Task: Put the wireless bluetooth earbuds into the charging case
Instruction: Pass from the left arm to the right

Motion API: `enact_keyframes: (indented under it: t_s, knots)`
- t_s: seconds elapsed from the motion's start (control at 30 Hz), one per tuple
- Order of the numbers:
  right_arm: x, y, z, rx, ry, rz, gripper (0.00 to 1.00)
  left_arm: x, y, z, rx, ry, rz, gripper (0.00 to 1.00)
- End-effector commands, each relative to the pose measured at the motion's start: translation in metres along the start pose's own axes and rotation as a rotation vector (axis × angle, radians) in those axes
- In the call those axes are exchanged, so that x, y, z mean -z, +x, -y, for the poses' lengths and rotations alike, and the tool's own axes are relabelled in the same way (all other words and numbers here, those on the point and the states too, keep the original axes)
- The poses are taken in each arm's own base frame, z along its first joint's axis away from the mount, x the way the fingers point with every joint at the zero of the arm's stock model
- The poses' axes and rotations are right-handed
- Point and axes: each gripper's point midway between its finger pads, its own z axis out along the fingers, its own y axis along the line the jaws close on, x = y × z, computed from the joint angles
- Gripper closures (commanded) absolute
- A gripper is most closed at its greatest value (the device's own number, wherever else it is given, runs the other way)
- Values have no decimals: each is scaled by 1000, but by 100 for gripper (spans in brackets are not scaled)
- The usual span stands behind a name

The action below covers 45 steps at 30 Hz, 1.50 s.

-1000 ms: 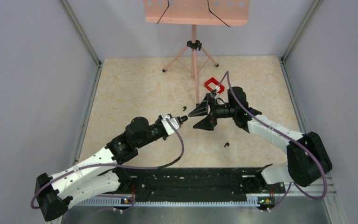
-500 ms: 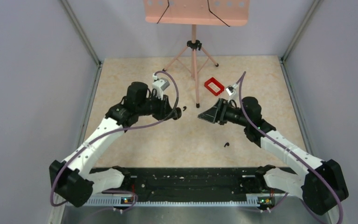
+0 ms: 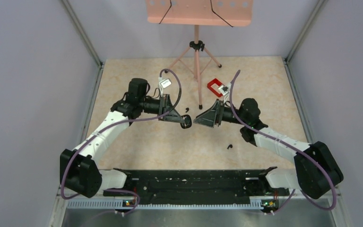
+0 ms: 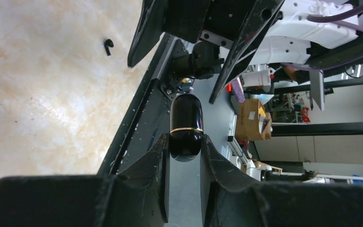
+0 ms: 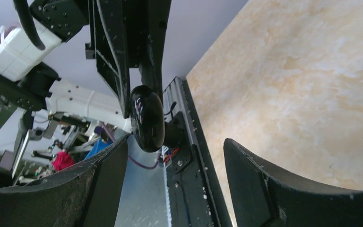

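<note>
My left gripper point(image 3: 184, 121) is shut on the charging case point(image 3: 186, 124), a glossy black oval with a gold seam, lid closed, held above the table. In the left wrist view the case point(image 4: 185, 124) sticks out past the gripper point(image 4: 184, 142). My right gripper point(image 3: 199, 119) faces it from the right, open and empty. In the right wrist view the case point(image 5: 147, 118) hangs just beyond that gripper point(image 5: 176, 144), near its left finger. One earbud point(image 3: 187, 109) lies on the table behind the case, another earbud point(image 3: 229, 146) lies nearer the arm bases, also seen as a small black hook point(image 4: 108, 45).
A red rectangular tray point(image 3: 214, 87) sits behind the right gripper. A pink tripod stand point(image 3: 197, 52) has its legs on the far middle of the table. A black base rail point(image 3: 194, 182) runs along the near edge. Grey walls close in both sides.
The left arm turned its gripper with the case nearly in place. The right gripper turned nearly in place too, and the two now almost meet.
</note>
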Motion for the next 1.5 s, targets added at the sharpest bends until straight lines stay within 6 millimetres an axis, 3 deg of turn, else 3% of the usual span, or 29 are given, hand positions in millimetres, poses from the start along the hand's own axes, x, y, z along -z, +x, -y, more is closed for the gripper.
enact_keyframes:
  t_s: [0.0, 0.1, 0.53, 0.6, 0.7, 0.77, 0.87, 0.93, 1.0, 1.03, 1.13, 1.17, 1.2, 1.33, 1.47]
  knots:
    - [-12, 0, -36, 101, -135, -43, 28, 3, -5, 16, -26, 90, 6, 100]
    - [-19, 8, -32, 89, -116, -87, 32, 3, -6, 17, -27, 95, 13, 100]
    - [-23, 1, -56, -12, -310, -40, 52, 4, -1, 17, -30, 99, 10, 100]
    - [-23, 2, -59, -32, -346, -54, 58, 4, -2, 17, -37, 98, 14, 100]
    - [-24, 5, -60, -63, -382, -76, 78, 4, -3, 17, -38, 97, 16, 100]
    - [-23, 6, -62, -81, -403, -79, 80, 4, -4, 17, -42, 93, 20, 100]
    - [-22, 7, -62, -93, -407, -78, 72, 4, -4, 16, -43, 91, 23, 100]
    - [-22, 7, -60, -97, -398, -74, 74, 4, -5, 16, -42, 93, 24, 100]
    - [-22, 7, -60, -104, -395, -69, 94, 4, -6, 17, -45, 93, 27, 100]
    - [-23, 6, -59, -113, -390, -62, 98, 4, -7, 16, -46, 88, 31, 99]
    - [-24, -5, -57, -151, -373, 18, 100, 6, -11, 13, -46, 35, 76, 44]
    - [-22, -8, -58, -159, -378, 49, 100, 7, -14, 11, -47, 10, 105, 15]
    - [-22, -11, -57, -176, -378, 74, 100, 8, -15, 10, -39, -12, 137, 3]
    - [-22, -17, -48, -228, -344, 139, 100, 19, -32, 8, -33, -111, 367, 1]
    - [-24, -20, -36, -276, -294, 186, 100, 44, -39, 16, -102, -132, 657, 1]
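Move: My left hand holds the black charging case at its fingertips, the case's middle about 2 cm to that hand's right. From my open right hand the case lies some 5 cm to the left, 2 cm back and 1 cm higher. On the table some 24 cm below, one black earbud lies about 7 cm ahead and 4 cm left of my right hand; another lies roughly 15 cm right and 9 cm back. I bring my right hand about 3.5 cm left and some 2 cm back, rising slightly, until its fingers close on the free end of the case my left hand is holding nearly still. With that grip kept, I lift the right hand a little more, its wrist rolled nearly 20 degrees in all, while my left fingers open wide, let go and begin drawing off to the left, turning counter-clockwise. ##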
